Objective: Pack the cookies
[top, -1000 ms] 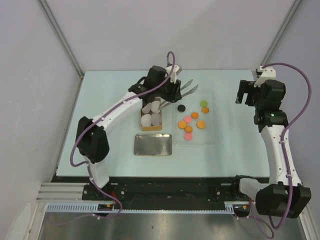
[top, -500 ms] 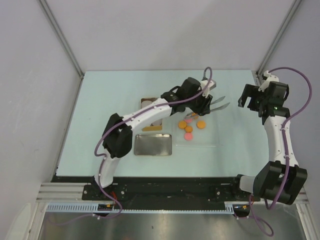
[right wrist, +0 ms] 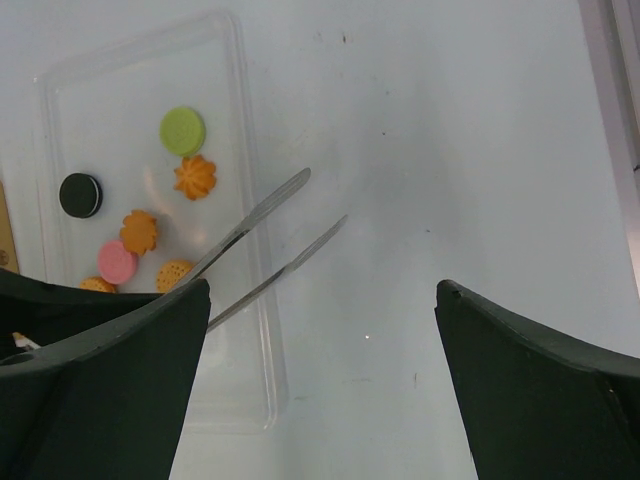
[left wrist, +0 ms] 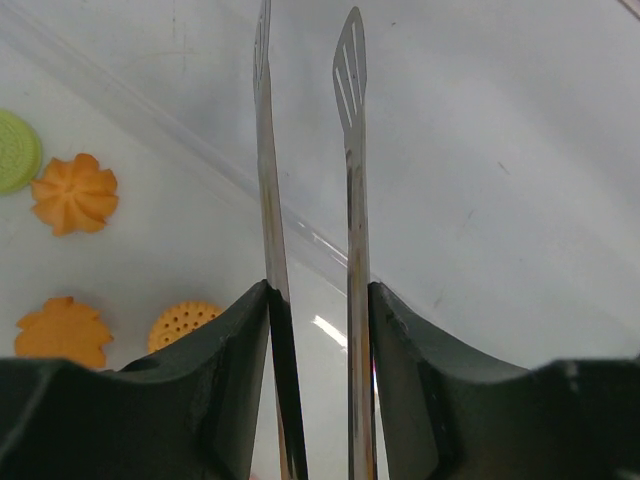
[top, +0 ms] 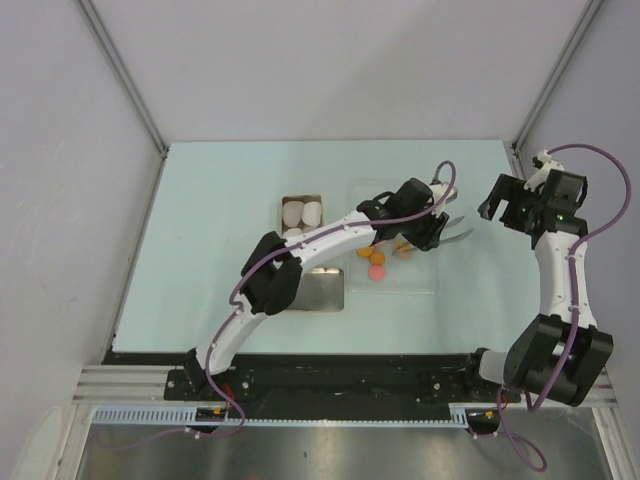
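Note:
Several cookies lie in a clear plastic tray (right wrist: 250,300): a green one (right wrist: 183,130), a black one (right wrist: 80,194), a pink one (right wrist: 117,261) and orange ones (right wrist: 196,177). My left gripper (top: 432,226) is shut on metal tweezers (left wrist: 350,150) and hangs over the tray's right part. The tweezers' tips (right wrist: 300,180) are apart and hold nothing, and they reach past the tray's right edge. Orange cookies (left wrist: 75,192) and the green one (left wrist: 12,150) lie to their left. My right gripper (top: 505,203) is open and empty over bare table to the right of the tray.
A cardboard box (top: 285,200) with white paper cups (top: 302,212) stands left of the tray. A metal tin (top: 328,290) lies nearer the front, partly under the left arm. The table's right edge rail (right wrist: 625,120) is near the right gripper.
The left arm has swung right from the box to over the tray, carrying the tweezers past the cookies. The right gripper has moved lower.

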Controlling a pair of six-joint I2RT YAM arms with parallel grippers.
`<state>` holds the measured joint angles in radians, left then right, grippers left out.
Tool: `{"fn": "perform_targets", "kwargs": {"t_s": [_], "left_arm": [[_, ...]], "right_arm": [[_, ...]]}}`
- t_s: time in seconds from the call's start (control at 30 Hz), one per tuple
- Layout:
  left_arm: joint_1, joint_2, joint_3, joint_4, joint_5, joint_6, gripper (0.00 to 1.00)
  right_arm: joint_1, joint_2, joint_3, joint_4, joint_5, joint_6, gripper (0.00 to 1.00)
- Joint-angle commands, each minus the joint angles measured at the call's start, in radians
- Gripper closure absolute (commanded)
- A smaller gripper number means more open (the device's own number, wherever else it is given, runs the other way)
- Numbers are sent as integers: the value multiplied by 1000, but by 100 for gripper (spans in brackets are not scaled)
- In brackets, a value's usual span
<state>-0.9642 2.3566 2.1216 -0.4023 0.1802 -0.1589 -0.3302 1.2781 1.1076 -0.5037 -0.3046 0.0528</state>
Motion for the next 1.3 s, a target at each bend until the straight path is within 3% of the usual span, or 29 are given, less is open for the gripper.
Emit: {"fn": "perform_targets", "kwargs": {"t_s": [0.0,0.4,0.9,1.27], "left_arm": [[-36,47,98,7,-82,-63,51],[-48,151,173,-9,-119,-114,43],[-48,217,196,-16,-123,-76,43],[-47,176,158,-29,-139,-62,28]], "right_arm": [[-15,-11,-11,-7,-4,10,0],[-24,-37,-41,-24,2,-39,0],[-24,-46,-80,-35,9,-83,0],[-21,-59,-88,-55,24,-94,0]]}}
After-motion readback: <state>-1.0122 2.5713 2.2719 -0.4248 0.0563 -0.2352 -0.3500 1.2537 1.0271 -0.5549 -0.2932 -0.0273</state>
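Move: The tongs in the left hand are to be set down across the tray's right rim, which runs about 10 cm below that hand. The dotted cookie is some 7 cm left and 3 cm ahead of the hand, the orange flower cookie 5 cm left and 10 cm ahead, and the green cookie 3 cm beyond that one. From the wide-open right hand, the tongs' middle is roughly 16 cm left, 4 cm back and 8 cm lower. The tongs, still held across by the left fingers with their tips pointing right, go down about 7.5 cm and some 2.5 cm to the right onto the tray's right rim, with hardly any turn. There the left hand stays low and its fingers spread, letting the blades apart, more so at the end. The right hand, empty and wide open, sinks about 3.5 cm and draws back 2.5 cm beside them. ##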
